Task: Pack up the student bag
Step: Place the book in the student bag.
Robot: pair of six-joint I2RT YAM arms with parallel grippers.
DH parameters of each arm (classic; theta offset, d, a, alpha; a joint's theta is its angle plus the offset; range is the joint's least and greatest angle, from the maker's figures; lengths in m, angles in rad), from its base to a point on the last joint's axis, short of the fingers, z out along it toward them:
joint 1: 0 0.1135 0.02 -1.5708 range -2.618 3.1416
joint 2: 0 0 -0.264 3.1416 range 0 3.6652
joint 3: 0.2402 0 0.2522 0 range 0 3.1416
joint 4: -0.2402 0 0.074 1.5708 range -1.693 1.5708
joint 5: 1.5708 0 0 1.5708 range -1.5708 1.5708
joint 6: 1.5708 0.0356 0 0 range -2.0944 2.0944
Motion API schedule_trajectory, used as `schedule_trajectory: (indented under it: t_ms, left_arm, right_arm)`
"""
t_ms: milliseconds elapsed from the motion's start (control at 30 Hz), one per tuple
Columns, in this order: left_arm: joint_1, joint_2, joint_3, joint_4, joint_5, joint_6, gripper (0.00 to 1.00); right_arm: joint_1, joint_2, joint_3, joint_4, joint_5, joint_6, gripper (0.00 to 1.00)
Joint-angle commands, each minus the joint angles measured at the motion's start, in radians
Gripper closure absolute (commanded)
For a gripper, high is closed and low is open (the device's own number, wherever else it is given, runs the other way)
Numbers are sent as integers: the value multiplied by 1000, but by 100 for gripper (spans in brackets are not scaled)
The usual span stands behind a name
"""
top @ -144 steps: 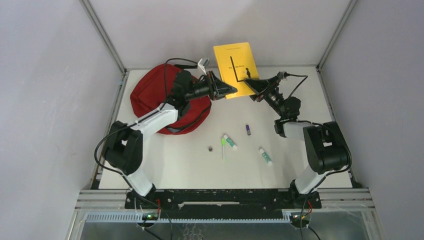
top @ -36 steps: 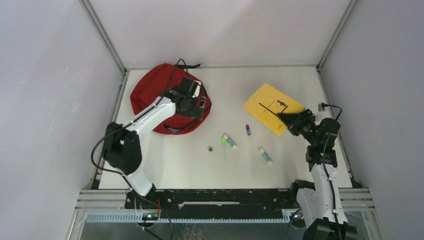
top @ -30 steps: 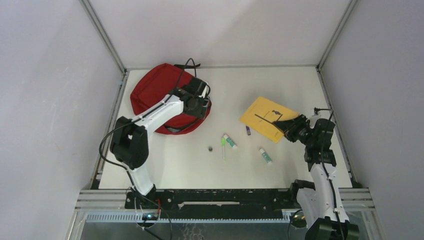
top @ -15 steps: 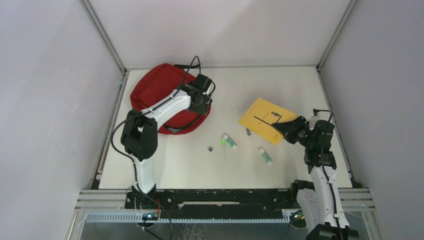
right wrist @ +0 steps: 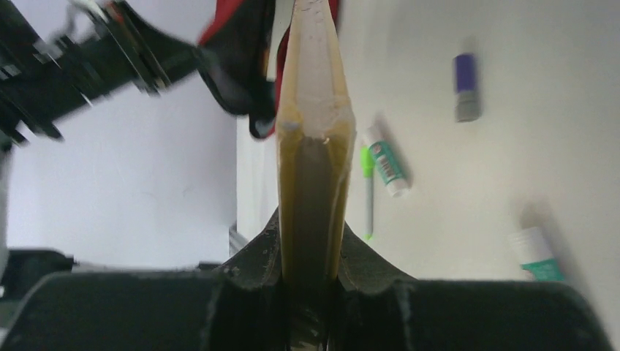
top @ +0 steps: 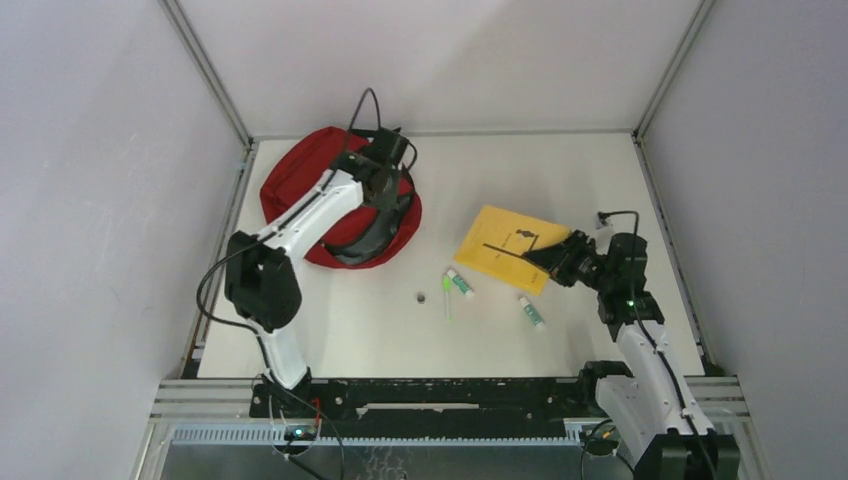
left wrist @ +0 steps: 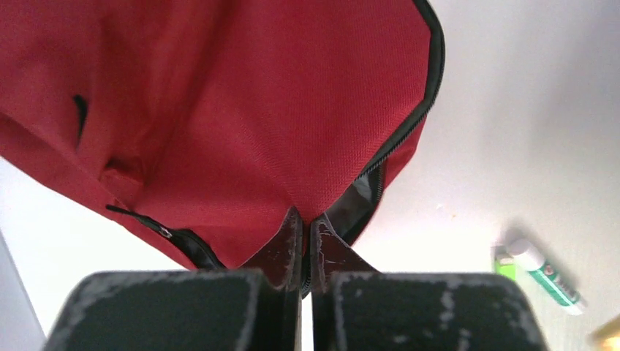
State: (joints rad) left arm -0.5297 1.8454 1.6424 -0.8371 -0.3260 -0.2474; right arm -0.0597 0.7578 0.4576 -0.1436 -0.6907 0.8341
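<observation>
The student bag (top: 300, 185), red with black zip trim, lies at the back left; its right edge is raised and the mouth (top: 365, 240) gapes dark. My left gripper (top: 388, 190) is shut on that zip edge. In the left wrist view red fabric (left wrist: 292, 110) hangs from the closed fingertips (left wrist: 289, 238). My right gripper (top: 547, 259) is shut on a yellow book (top: 505, 243), held above the table right of centre. The right wrist view shows the book (right wrist: 311, 124) edge-on between the fingers, with the student bag (right wrist: 245, 51) beyond it.
Two green-and-white glue sticks (top: 460, 283) (top: 531, 312), a green pen (top: 447, 298) and a small dark round piece (top: 422, 298) lie mid-table. A purple-capped stick (right wrist: 466, 88) shows only in the right wrist view. White walls and metal frame posts enclose the table.
My left gripper has closed on the bag's zip edge and pulled it up and back, opening the mouth. My right gripper has carried the yellow book leftward, toward the bag.
</observation>
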Motion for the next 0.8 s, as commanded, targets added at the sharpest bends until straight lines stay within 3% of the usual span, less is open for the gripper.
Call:
schedule_trajectory:
  t_ms: [0, 167, 400, 767]
  left_arm:
    - [34, -118, 147, -70, 19, 6, 100]
    - [79, -204, 155, -75, 45, 27, 100]
    - [192, -272, 141, -39, 286, -21, 100]
    - [220, -298, 126, -48, 366, -38, 100]
  right_arm:
    - [142, 27, 100, 198, -37, -7, 100]
    - [254, 126, 126, 410, -27, 134, 100]
    - [483, 374, 194, 622, 190, 281, 100]
    - [578, 885, 478, 887, 255, 415, 100]
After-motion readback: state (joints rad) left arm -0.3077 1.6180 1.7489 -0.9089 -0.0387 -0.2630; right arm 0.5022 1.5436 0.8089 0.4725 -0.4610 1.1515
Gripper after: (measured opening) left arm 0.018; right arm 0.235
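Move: The yellow book is already held by the right hand, and the bag's mouth lies about 31 cm to that hand's left, 11 cm farther out and some 10 cm lower. Down on the table, the marker sits 8 cm ahead and 5 cm left of the right hand, the nearer glue stick 13 cm left and 2 cm ahead, and the highlighter 16 cm left and level. From the left hand, pinching the bag's flap, the mouth is about 4 cm back, 3 cm left and 8 cm below. The left hand, its shut fingers keeping their pinch on the flap's edge, hoists it about 12 cm in the first half and draws it some 5 cm left, its left side rolling down about 20 degrees. Meanwhile the right hand keeps its grip and sweeps the yellow book some 19 cm left towards the mouth, turning about 15 degrees counter-clockwise and rising slightly mid-way before sinking again, with an 8 cm push forward near the end. ##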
